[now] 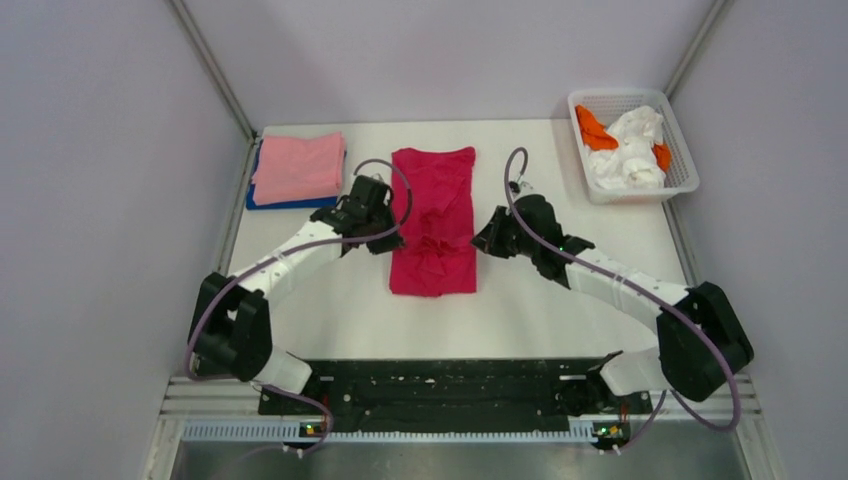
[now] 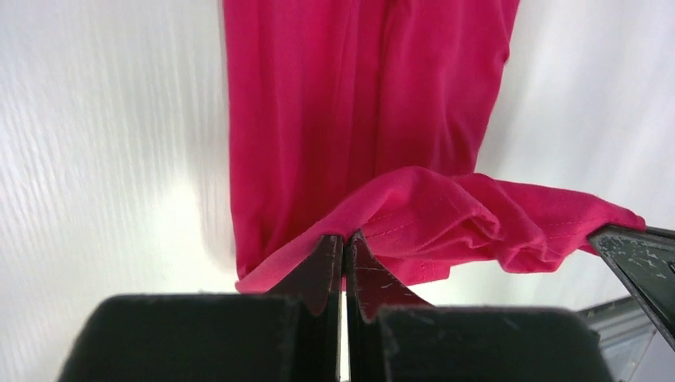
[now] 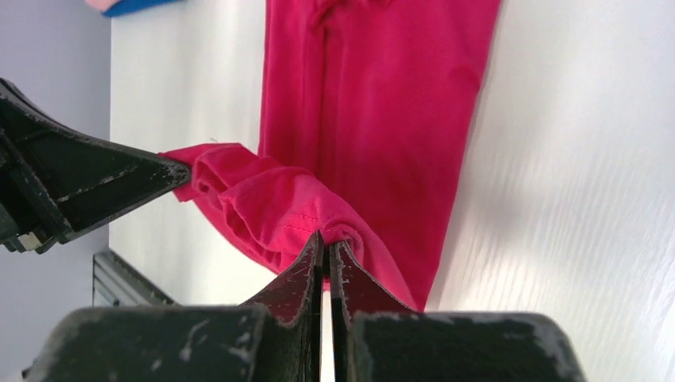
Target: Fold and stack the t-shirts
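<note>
The crimson-red t-shirt [image 1: 433, 215] lies as a long narrow strip in the middle of the table, its near end lifted and bunched. My left gripper [image 1: 392, 240] is shut on the shirt's left near edge [image 2: 374, 207]. My right gripper [image 1: 480, 240] is shut on its right near edge [image 3: 318, 215]. The hem sags between the two grippers well above the table. The light pink t-shirt [image 1: 298, 166] lies folded on the folded deep blue t-shirt [image 1: 292, 202] at the back left.
A white basket [image 1: 678, 160] at the back right holds white and orange cloths [image 1: 628, 145]. Grey walls close in the table on both sides and at the back. The black arm mount [image 1: 440, 385] runs along the near edge.
</note>
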Motion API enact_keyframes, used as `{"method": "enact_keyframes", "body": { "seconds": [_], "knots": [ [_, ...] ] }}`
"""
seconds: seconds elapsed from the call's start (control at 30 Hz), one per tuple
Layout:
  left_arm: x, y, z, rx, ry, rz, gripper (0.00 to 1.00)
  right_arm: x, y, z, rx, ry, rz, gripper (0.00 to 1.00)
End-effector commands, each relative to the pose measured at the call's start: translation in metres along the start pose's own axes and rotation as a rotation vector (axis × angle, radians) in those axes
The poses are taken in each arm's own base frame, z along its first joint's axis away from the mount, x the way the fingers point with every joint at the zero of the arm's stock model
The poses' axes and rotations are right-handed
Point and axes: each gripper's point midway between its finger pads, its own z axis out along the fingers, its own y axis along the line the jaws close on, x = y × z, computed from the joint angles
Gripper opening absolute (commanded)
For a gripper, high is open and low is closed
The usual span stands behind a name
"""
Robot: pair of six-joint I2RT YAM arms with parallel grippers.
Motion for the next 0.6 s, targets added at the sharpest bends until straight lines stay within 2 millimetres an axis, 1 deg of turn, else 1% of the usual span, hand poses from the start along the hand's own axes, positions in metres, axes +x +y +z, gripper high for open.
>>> {"method": "enact_keyframes", "body": {
  "seconds": [0.0,0.13,0.2,0.33,0.47,0.57],
  "knots": [
    [-0.044,-0.005,0.009,0.033,-0.041,0.023,0.0,-0.044,0.008,0.018,-0.052,-0.064,-0.036,0.0],
    [-0.055,0.001,0.027,0.01,0.008,0.022,0.0,-0.06,-0.002,0.035,-0.051,-0.061,-0.027,0.0],
    [-0.062,0.005,0.035,0.0,0.021,0.013,0.0,-0.064,-0.005,0.043,-0.052,-0.052,-0.027,0.0],
    [-0.073,0.008,0.05,-0.001,0.032,0.013,0.0,-0.07,-0.017,0.059,-0.035,-0.037,-0.02,0.0],
    [-0.079,0.01,0.064,-0.004,0.057,0.017,0.0,-0.077,-0.023,0.074,-0.048,-0.031,-0.02,0.0],
    [-0.084,0.012,0.073,-0.011,0.069,0.014,0.0,-0.078,-0.031,0.085,-0.041,-0.014,-0.007,0.0]
  ]
}}
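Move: The far left corner of the pink-red t-shirt lies some 34 cm ahead of the left hand, about 2 cm left and 9 cm below; the far right corner is about 34 cm ahead of the right hand, 2 cm right and 10 cm down. The shirt's near fold lies roughly 8 cm back of both, its middle 7 cm right of the left hand. The folded stack sits about 28 cm ahead and 26 cm left of the left hand. The t-shirt's hem, still pinched at its two corners in shut fingers, is carried forward by both hands together, about 9 cm over the shirt towards its far end. They go level at first, then also sink some 3.5 cm, slowing as they go; the left hand tips down only slightly. ##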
